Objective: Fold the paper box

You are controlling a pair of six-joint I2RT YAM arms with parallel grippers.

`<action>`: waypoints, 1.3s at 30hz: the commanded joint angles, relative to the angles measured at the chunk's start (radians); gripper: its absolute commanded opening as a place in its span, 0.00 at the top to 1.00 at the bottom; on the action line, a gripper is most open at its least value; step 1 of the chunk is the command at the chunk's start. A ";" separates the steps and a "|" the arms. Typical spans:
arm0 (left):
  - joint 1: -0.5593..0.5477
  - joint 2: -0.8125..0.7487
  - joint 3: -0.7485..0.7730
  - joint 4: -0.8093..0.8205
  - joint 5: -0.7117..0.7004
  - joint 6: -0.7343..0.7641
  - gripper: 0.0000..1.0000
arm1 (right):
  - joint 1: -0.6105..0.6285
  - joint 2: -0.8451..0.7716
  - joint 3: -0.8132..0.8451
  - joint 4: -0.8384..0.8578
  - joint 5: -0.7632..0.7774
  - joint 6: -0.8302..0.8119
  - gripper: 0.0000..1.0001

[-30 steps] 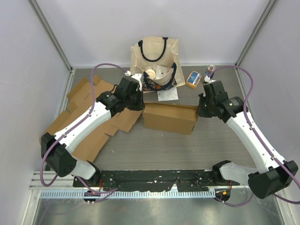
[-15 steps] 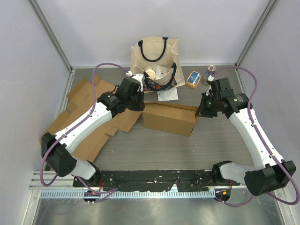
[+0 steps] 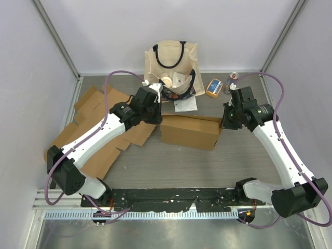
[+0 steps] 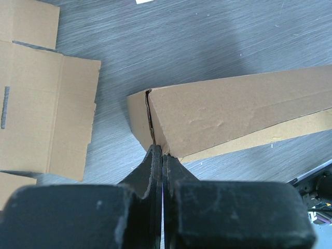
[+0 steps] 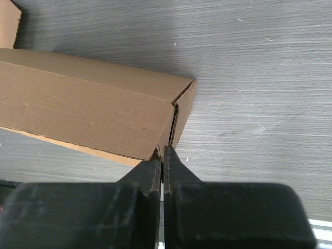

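Note:
The paper box [image 3: 189,132] is a long brown cardboard carton lying across the middle of the table, its body squared up. My left gripper [image 3: 157,118] is at its left end, shut. In the left wrist view the closed tips [image 4: 158,149] touch the end corner of the box [image 4: 233,109], by a narrow seam there. My right gripper [image 3: 224,123] is at the right end, also shut. Its tips [image 5: 162,150] meet the corner of the box [image 5: 83,111], next to a slightly gaping end flap. Each gripper holds the box's cardboard between its fingers.
Flat cardboard blanks [image 3: 98,129] are spread over the left side of the table, one showing in the left wrist view [image 4: 46,114]. A canvas tote bag [image 3: 171,67] stands at the back, with a white paper [image 3: 185,105], a small yellow packet [image 3: 214,87] and a can [image 3: 232,79] nearby.
The right wrist has swung a little outward and back while staying at the box's right end. The left gripper and the box have shifted slightly to the right.

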 commanded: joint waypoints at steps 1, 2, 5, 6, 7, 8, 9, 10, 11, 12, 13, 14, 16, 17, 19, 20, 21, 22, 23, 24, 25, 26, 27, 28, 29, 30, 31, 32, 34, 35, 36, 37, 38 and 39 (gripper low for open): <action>-0.002 0.023 -0.019 -0.090 0.019 -0.006 1.00 | 0.013 -0.013 -0.051 -0.057 0.109 0.068 0.99; -0.002 0.021 -0.017 -0.090 0.020 -0.009 1.00 | 0.021 -0.028 -0.057 -0.034 0.115 0.077 0.99; -0.002 0.011 -0.032 -0.075 0.026 -0.029 1.00 | 0.035 -0.094 -0.109 0.041 0.177 0.121 0.99; -0.005 0.005 -0.043 -0.066 0.023 -0.035 1.00 | 0.045 -0.125 -0.168 0.079 0.210 0.129 0.99; -0.007 -0.002 -0.072 -0.039 0.017 -0.044 1.00 | 0.050 -0.168 -0.210 0.130 0.211 0.131 0.99; -0.011 -0.020 -0.089 -0.023 0.011 -0.059 1.00 | 0.055 -0.206 -0.256 0.244 0.215 0.122 0.99; -0.017 -0.034 -0.109 0.000 0.003 -0.069 1.00 | 0.058 -0.282 -0.337 0.293 0.227 0.116 0.99; -0.022 -0.048 -0.158 0.055 -0.026 -0.076 1.00 | 0.058 -0.316 -0.380 0.345 0.247 0.105 0.99; -0.027 -0.078 -0.184 0.084 -0.036 -0.098 1.00 | 0.059 -0.347 -0.447 0.444 0.254 0.096 0.99; -0.028 -0.091 -0.227 0.130 -0.046 -0.105 1.00 | 0.062 -0.399 -0.477 0.481 0.257 0.094 0.99; -0.028 -0.101 -0.241 0.141 -0.069 -0.115 1.00 | 0.067 -0.421 -0.506 0.564 0.249 0.093 0.99; -0.031 -0.120 -0.253 0.149 -0.087 -0.124 1.00 | 0.070 -0.441 -0.553 0.592 0.249 0.100 0.99; -0.034 -0.137 -0.287 0.176 -0.110 -0.127 1.00 | 0.071 -0.450 -0.554 0.580 0.209 0.096 0.92; -0.034 -0.138 -0.293 0.183 -0.134 -0.127 1.00 | 0.070 -0.446 -0.530 0.539 0.192 0.094 0.85; -0.034 -0.126 -0.287 0.167 -0.144 -0.116 1.00 | 0.070 -0.414 -0.398 0.344 0.137 0.119 0.48; -0.034 -0.118 -0.280 0.158 -0.142 -0.116 1.00 | 0.071 -0.397 -0.286 0.251 0.058 0.120 0.40; -0.034 -0.109 -0.273 0.146 -0.141 -0.116 1.00 | 0.070 -0.375 -0.234 0.161 0.027 0.102 0.33; -0.034 -0.104 -0.272 0.149 -0.138 -0.118 1.00 | 0.070 -0.361 -0.194 0.021 -0.019 0.090 0.30; -0.034 -0.103 -0.270 0.147 -0.126 -0.119 1.00 | 0.070 -0.357 -0.125 -0.035 -0.057 0.080 0.27; -0.036 -0.100 -0.267 0.147 -0.121 -0.119 1.00 | 0.070 -0.354 -0.092 -0.081 -0.058 0.079 0.23; -0.036 -0.098 -0.266 0.147 -0.121 -0.122 1.00 | 0.070 -0.348 -0.059 -0.144 -0.037 0.115 0.21; -0.036 -0.098 -0.264 0.147 -0.121 -0.122 1.00 | 0.068 -0.328 -0.002 -0.158 -0.006 0.152 0.19; -0.036 -0.100 -0.264 0.147 -0.122 -0.122 1.00 | 0.065 -0.315 0.023 -0.161 0.085 0.187 0.12; -0.036 -0.101 -0.266 0.147 -0.127 -0.122 1.00 | 0.061 -0.300 0.040 -0.129 0.115 0.270 0.08; -0.036 -0.101 -0.267 0.147 -0.130 -0.124 1.00 | 0.049 -0.276 0.043 -0.092 0.122 0.307 0.06; -0.036 -0.100 -0.269 0.149 -0.132 -0.124 1.00 | 0.039 -0.260 0.035 -0.057 0.094 0.345 0.06; -0.034 -0.098 -0.267 0.144 -0.130 -0.126 1.00 | 0.033 -0.252 0.017 0.018 0.076 0.396 0.06; -0.037 -0.098 -0.266 0.143 -0.132 -0.126 1.00 | 0.027 -0.246 -0.023 0.059 0.056 0.455 0.06; -0.037 -0.101 -0.272 0.140 -0.141 -0.130 1.00 | 0.004 -0.228 -0.049 0.153 0.068 0.496 0.07; -0.037 -0.100 -0.275 0.143 -0.139 -0.132 1.00 | -0.004 -0.223 -0.072 0.176 0.080 0.511 0.07; -0.037 -0.097 -0.270 0.143 -0.136 -0.133 1.00 | -0.019 -0.226 -0.092 0.204 0.086 0.519 0.08; -0.037 -0.095 -0.270 0.141 -0.133 -0.133 1.00 | -0.028 -0.232 -0.119 0.269 0.071 0.527 0.09; -0.039 -0.097 -0.267 0.140 -0.133 -0.133 1.00 | -0.036 -0.234 -0.170 0.293 0.057 0.549 0.12; -0.040 -0.098 -0.267 0.141 -0.133 -0.133 1.00 | -0.045 -0.242 -0.195 0.319 0.050 0.557 0.13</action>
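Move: The paper box lies between the hands: its middle is about 13 cm left of the right hand, 2 cm ahead and 4 cm below, and some 12 cm right of the left hand, 1 cm ahead and 4 cm below. From the right hand, the white sheet lies about 14 cm ahead and 15 cm left, and the orange packet 22 cm ahead and 4 cm left, both on the table. The flat cardboard lies some 24 cm left of the left hand and 2 cm ahead. The right hand, its shut fingertips at the box's near top right corner, first eases down a centimetre or so while tipping its fingers up some 25 degrees, then opens wide, comes free and draws up and back, to about 8 cm above where it began, before swinging forward again and sinking a little, open over the right end and turned clockwise. The left hand keeps its closed tips on the left near top corner, settling about 1 cm lower and tilting slightly with the box. ##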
